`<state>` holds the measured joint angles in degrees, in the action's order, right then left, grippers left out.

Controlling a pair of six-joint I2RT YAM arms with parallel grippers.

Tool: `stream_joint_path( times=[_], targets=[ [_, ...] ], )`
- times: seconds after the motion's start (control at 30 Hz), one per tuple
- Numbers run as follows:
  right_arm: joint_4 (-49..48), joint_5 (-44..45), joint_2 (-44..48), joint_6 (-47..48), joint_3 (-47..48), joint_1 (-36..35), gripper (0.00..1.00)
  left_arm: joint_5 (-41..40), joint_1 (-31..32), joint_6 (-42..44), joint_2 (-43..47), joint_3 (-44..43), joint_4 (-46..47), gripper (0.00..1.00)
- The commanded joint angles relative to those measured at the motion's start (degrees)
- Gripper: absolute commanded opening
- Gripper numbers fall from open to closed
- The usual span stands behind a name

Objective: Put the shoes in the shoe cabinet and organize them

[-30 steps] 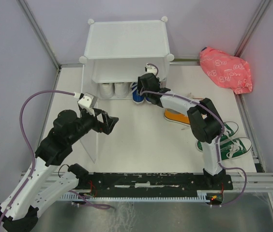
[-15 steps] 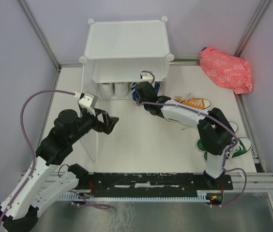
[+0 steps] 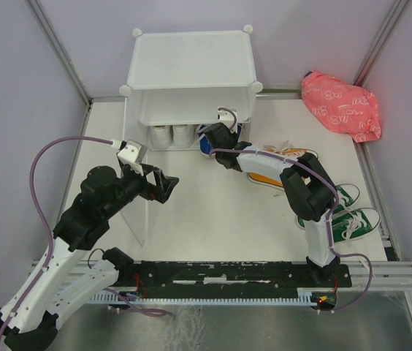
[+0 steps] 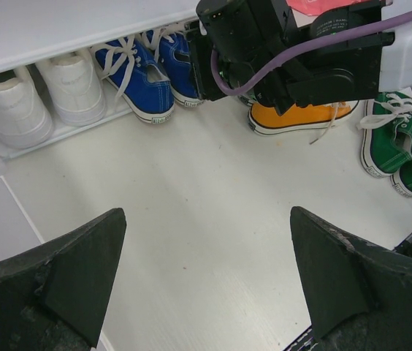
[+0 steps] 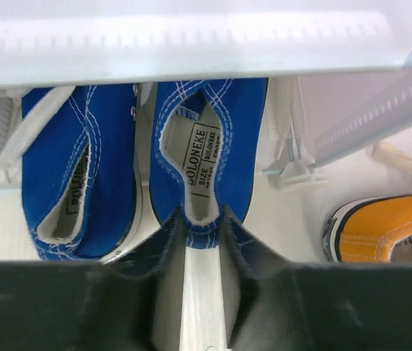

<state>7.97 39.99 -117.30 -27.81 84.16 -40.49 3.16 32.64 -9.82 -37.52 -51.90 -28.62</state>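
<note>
Two blue shoes (image 5: 82, 175) stand side by side at the shoe cabinet's (image 3: 191, 69) open bottom, next to a white pair (image 3: 172, 135). My right gripper (image 5: 203, 223) is shut on the heel of the right blue shoe (image 5: 206, 124), one finger on each side. From above, that gripper (image 3: 214, 144) sits at the cabinet's front right. An orange shoe (image 5: 388, 234) lies just right of it. My left gripper (image 4: 206, 270) hangs wide open over bare table, holding nothing. The green pair (image 3: 352, 208) lies at the far right.
The cabinet's open front panel (image 3: 139, 212) stands on edge beside my left arm (image 3: 104, 197). A pink patterned bag (image 3: 341, 106) lies at the back right. My right arm (image 4: 286, 51) stretches across above the orange shoe (image 4: 301, 117).
My right gripper has moved slightly toward the blue shoe and its fingers have closed onto the heel. The right elbow swung out and back. The left arm has not moved.
</note>
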Motion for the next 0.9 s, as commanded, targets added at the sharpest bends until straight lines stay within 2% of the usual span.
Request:
stream_joint_path(
  times=[0.0,0.03,0.07,0.23,0.53,0.8,0.83,0.87],
  targets=[
    [-6.19,1.81,-1.35,0.71,1.97,2.00,0.11,-0.39,-0.10,-0.73,0.11,-0.55,2.05,0.99],
    [-7.66,2.45,-1.39,1.49,1.47,2.28,0.03,-0.47,-0.12,-0.72,0.14,-0.54,2.00,0.99],
    [-9.73,3.07,-1.08,2.62,0.59,2.46,0.02,-0.63,-0.10,-0.72,0.11,-0.46,2.07,0.99],
    [-21.32,4.30,0.99,11.72,-3.03,2.71,0.02,-0.79,-0.12,-0.61,-0.43,-0.14,2.12,0.99],
    [-24.96,2.23,-2.02,22.95,1.69,3.96,0.02,-1.18,-0.11,-0.63,-1.02,0.45,2.63,0.99],
    [-21.83,2.77,-6.68,23.85,6.40,6.95,0.02,-1.82,-0.08,-0.64,-1.21,0.73,2.72,0.99],
    [-21.48,2.87,-6.57,23.37,5.93,7.10,0.04,-1.90,-0.09,-0.60,-1.35,0.79,2.71,0.99],
    [-21.11,3.01,-6.26,22.76,5.40,7.25,0.12,-1.87,-0.12,-0.63,-1.46,0.84,2.70,0.99]
  ],
)
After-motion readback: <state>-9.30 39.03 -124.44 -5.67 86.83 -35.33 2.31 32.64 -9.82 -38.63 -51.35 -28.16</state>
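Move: The right blue shoe's heel sits right at the right gripper's half-open fingers. Its middle is some 10 cm ahead, roughly 3 cm lower. The left blue shoe lies beside it, about 9 cm to the left of the gripper and 8 cm ahead, the nearest white shoe 17 cm left and 10 cm ahead. The far orange shoe's middle is about 22 cm right, level. From the left gripper, the right blue shoe is roughly 33 cm ahead, 19 cm right and 24 cm below. Shut the right gripper's fingers at the heel collar of the right blue shoe, then push the heel forward under the shelf board, into the cabinet, about 6.5 cm in all, veering a little to the right. Rise about a centimetre on the way and sink again, while the hand's left side dips some 10 degrees and the fingertips tip up slightly. ##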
